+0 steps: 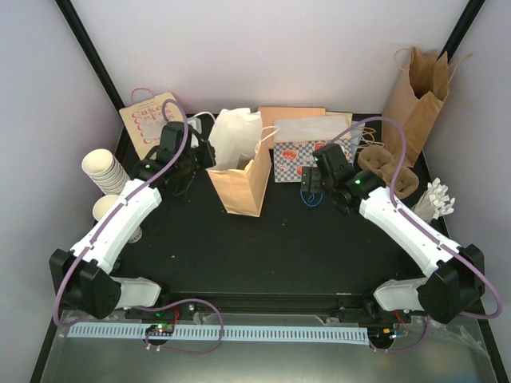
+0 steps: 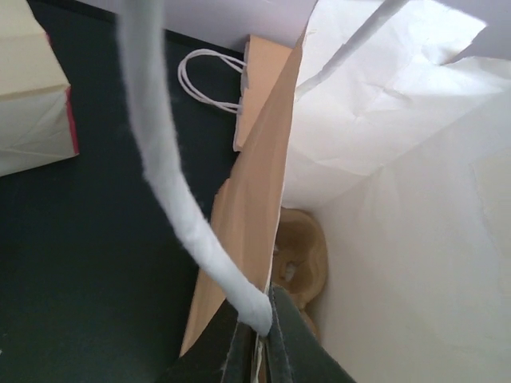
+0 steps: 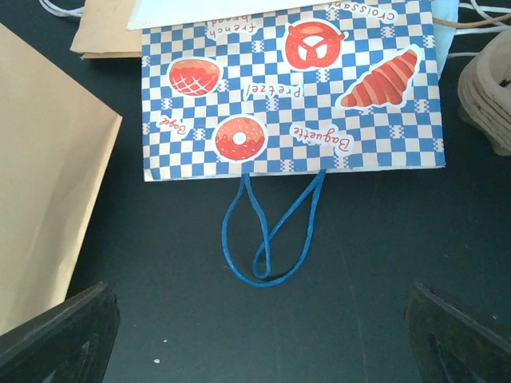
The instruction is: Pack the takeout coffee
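The takeout coffee is out of view in every frame. A brown paper bag (image 1: 239,185) stands open mid-table, white inside, with a white twisted handle (image 2: 172,183). My left gripper (image 1: 206,162) is shut on this bag's rim (image 2: 259,335), right where the handle meets it. A brown pulp cup carrier (image 2: 302,257) lies at the bottom of the bag. My right gripper (image 1: 313,187) hangs open (image 3: 259,319) over the dark table, just in front of the blue loop handles (image 3: 270,239) of a flat blue-checked bakery bag (image 3: 291,96). Nothing is between its fingers (image 3: 64,335).
Stacked lidless cream cups (image 1: 104,169) and a single cup (image 1: 108,209) sit at the left edge. A pink-printed bag (image 1: 148,120) leans at the back left. Pulp carriers (image 1: 387,167) and a tall brown bag (image 1: 415,96) stand at the back right.
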Robot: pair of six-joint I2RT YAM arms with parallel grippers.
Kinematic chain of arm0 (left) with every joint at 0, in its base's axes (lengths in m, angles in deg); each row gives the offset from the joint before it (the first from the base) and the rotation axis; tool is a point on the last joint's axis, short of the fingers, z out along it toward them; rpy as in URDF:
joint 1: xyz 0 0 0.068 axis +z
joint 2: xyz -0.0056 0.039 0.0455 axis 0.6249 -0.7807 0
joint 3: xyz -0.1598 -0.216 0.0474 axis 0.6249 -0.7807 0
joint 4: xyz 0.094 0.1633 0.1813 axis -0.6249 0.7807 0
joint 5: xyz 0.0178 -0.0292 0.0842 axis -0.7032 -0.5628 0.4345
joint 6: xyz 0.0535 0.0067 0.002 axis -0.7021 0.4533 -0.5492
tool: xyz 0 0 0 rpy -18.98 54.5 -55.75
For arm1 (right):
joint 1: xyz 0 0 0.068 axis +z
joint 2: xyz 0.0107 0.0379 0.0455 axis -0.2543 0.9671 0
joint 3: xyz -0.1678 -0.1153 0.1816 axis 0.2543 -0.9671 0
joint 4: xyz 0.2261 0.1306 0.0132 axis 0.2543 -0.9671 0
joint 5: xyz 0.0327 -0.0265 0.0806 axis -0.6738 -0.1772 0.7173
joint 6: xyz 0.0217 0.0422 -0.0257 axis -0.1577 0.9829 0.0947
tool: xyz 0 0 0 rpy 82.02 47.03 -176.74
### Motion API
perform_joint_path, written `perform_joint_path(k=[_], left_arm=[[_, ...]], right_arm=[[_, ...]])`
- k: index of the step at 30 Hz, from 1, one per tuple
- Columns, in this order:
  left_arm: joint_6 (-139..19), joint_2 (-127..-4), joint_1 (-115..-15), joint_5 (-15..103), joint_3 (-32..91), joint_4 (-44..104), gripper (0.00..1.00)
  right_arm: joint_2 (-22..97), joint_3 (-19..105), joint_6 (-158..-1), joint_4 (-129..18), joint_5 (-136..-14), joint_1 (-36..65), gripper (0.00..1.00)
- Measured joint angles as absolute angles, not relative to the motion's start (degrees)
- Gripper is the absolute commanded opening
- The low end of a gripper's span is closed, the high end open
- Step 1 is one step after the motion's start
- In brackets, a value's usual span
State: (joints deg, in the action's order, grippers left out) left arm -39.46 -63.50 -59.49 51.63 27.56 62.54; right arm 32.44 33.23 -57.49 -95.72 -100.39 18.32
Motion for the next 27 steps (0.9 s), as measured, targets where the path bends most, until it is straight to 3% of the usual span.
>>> perform_joint_path(k=[5, 9, 18, 24, 27], left_arm=[[-39.6, -65.9, -59.5, 49.8, 27.6, 61.1, 0.13], [-39.9, -66.4, -59.5, 48.7, 27.6, 60.7, 0.38], [-42.3, -62.9, -59.5, 46.0, 26.6, 58.6, 0.75], [-44.6, -52.8, -59.5, 47.2, 24.1, 58.2, 0.98], [-46.1, -47.1, -59.5, 48.6, 22.8, 58.6, 0.99]], right_arm=[[30.8, 32.6, -57.5, -95.4, -100.0, 17.7, 1.0], [30.3, 32.6, -57.5, -95.0, -100.0, 17.7, 1.0], [30.1, 32.5, -57.5, -94.8, -100.0, 17.6, 1.0], [29.4, 32.5, -57.5, -94.7, -100.3, 17.6, 1.0], [28.8, 32.5, -57.7, -94.7, -100.5, 17.6, 1.0]])
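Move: Just to the left hand's right is the takeout bag whose left rim it still pinches: the bag's middle is about 7 cm right, 3 cm ahead and 12 cm below. The cakes box stands some 13 cm left of that hand and 10 cm farther out; the checkered bag lies roughly 25 cm to its right, 6 cm ahead. From the right hand, the takeout bag is about 15 cm left and 5 cm ahead. Setting the takeout bag down, the left hand sinks a good centimetre while easing slightly right and forward, then spreads its fingers wide and lets go of the left rim. It then pulls up about 9 cm and back some 6 cm, away from the bag, drifting a little left, fingers tipping up roughly 15 degrees. ##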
